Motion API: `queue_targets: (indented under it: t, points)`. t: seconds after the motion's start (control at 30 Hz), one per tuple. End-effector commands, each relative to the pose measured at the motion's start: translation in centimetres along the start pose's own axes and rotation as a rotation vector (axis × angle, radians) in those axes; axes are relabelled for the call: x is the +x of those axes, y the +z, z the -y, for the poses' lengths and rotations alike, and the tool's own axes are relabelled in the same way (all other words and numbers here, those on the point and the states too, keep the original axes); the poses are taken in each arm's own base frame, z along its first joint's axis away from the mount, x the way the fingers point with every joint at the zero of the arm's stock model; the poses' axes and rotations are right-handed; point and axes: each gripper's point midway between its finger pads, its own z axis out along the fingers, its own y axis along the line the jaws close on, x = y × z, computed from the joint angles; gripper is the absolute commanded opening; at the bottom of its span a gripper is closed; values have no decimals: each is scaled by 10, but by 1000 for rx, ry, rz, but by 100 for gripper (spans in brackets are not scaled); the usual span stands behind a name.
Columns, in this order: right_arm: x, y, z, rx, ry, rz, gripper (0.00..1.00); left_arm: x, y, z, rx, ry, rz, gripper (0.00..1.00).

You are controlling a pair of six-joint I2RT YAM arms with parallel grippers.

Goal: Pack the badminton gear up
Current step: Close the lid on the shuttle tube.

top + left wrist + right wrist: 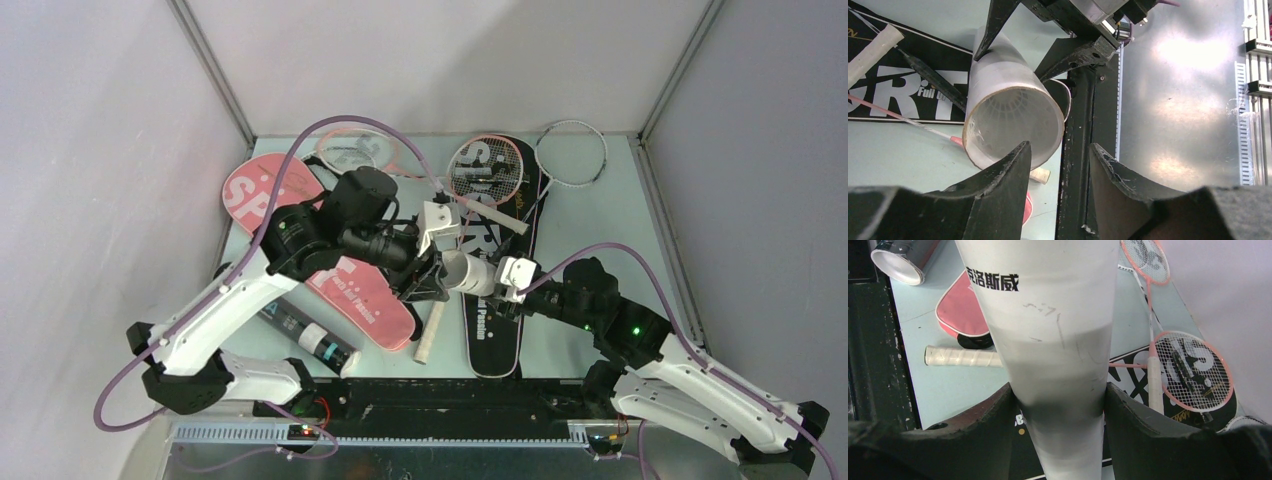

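Observation:
My right gripper point(1058, 410) is shut on a white shuttle tube point(1053, 340), holding it tilted above the black "SPORT" cover point(495, 320). In the left wrist view the tube's open mouth point(1010, 122) faces my left gripper point(1058, 162), and a shuttlecock's ribbed white skirt point(1013, 110) shows deep inside. The left gripper is open just in front of that mouth, with nothing between its fingers point(998, 187). From above, the left gripper point(425, 280) meets the tube point(465, 272) at mid-table, and the right gripper point(503, 277) is to the right of it.
A pink cover point(340, 270) lies under the left arm, with a black tube point(305, 335) beside it. A pink racket point(485, 170) rests on the black cover. Another pink racket point(350, 150) and a white racket point(570, 153) lie at the back. A white handle point(430, 335) points toward the near edge.

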Motion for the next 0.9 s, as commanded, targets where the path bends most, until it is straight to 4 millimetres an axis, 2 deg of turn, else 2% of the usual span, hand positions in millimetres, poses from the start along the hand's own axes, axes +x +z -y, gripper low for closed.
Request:
queue_targets:
  t: [0.0, 0.2, 0.43, 0.5, 0.6, 0.67, 0.87]
  points:
    - [-35, -3, 11, 23, -24, 108, 53, -12, -3, 6, 37, 69, 25, 53]
    - [-35, -2, 12, 25, -26, 107, 53, -10, 2, 4, 46, 70, 17, 52]
    - [-36, -2, 11, 23, -24, 108, 53, -3, 8, 2, 51, 49, -5, 45]
    - [-35, -2, 11, 21, -23, 107, 53, -2, 8, 2, 47, 45, -4, 36]
    - [-33, -1, 10, 18, -21, 98, 53, -3, 6, 1, 31, 40, 5, 13]
    - [-31, -1, 10, 18, -20, 91, 53, -5, 5, 0, 16, 38, 16, 2]
    - [-27, -3, 10, 21, -19, 73, 53, -5, -8, -1, -42, 41, 53, 0]
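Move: The raised mouth of the white shuttle tube is just beyond the left fingertips, about 3 cm to their right, 3 cm ahead and a centimetre lower. The right gripper holds the tube farther down; from that hand the mouth is some 8 cm left, 2 cm ahead and 9 cm up. Roughly 28 cm below the left hand, the pink racket's grip lies about 5 cm back and level sideways, and the black racket bag about 16 cm ahead and 21 cm right. Downward by about 1 cm, easing slightly to the right, the left hand settles with its fingertips at the rear edge of the tube mouth; then, almost still, it closes its half-open fingers fully. Whether they pinch the rim or lid, or shut just in front of it, can't be seen. The right hand stays put and keeps its grip on the tube. ##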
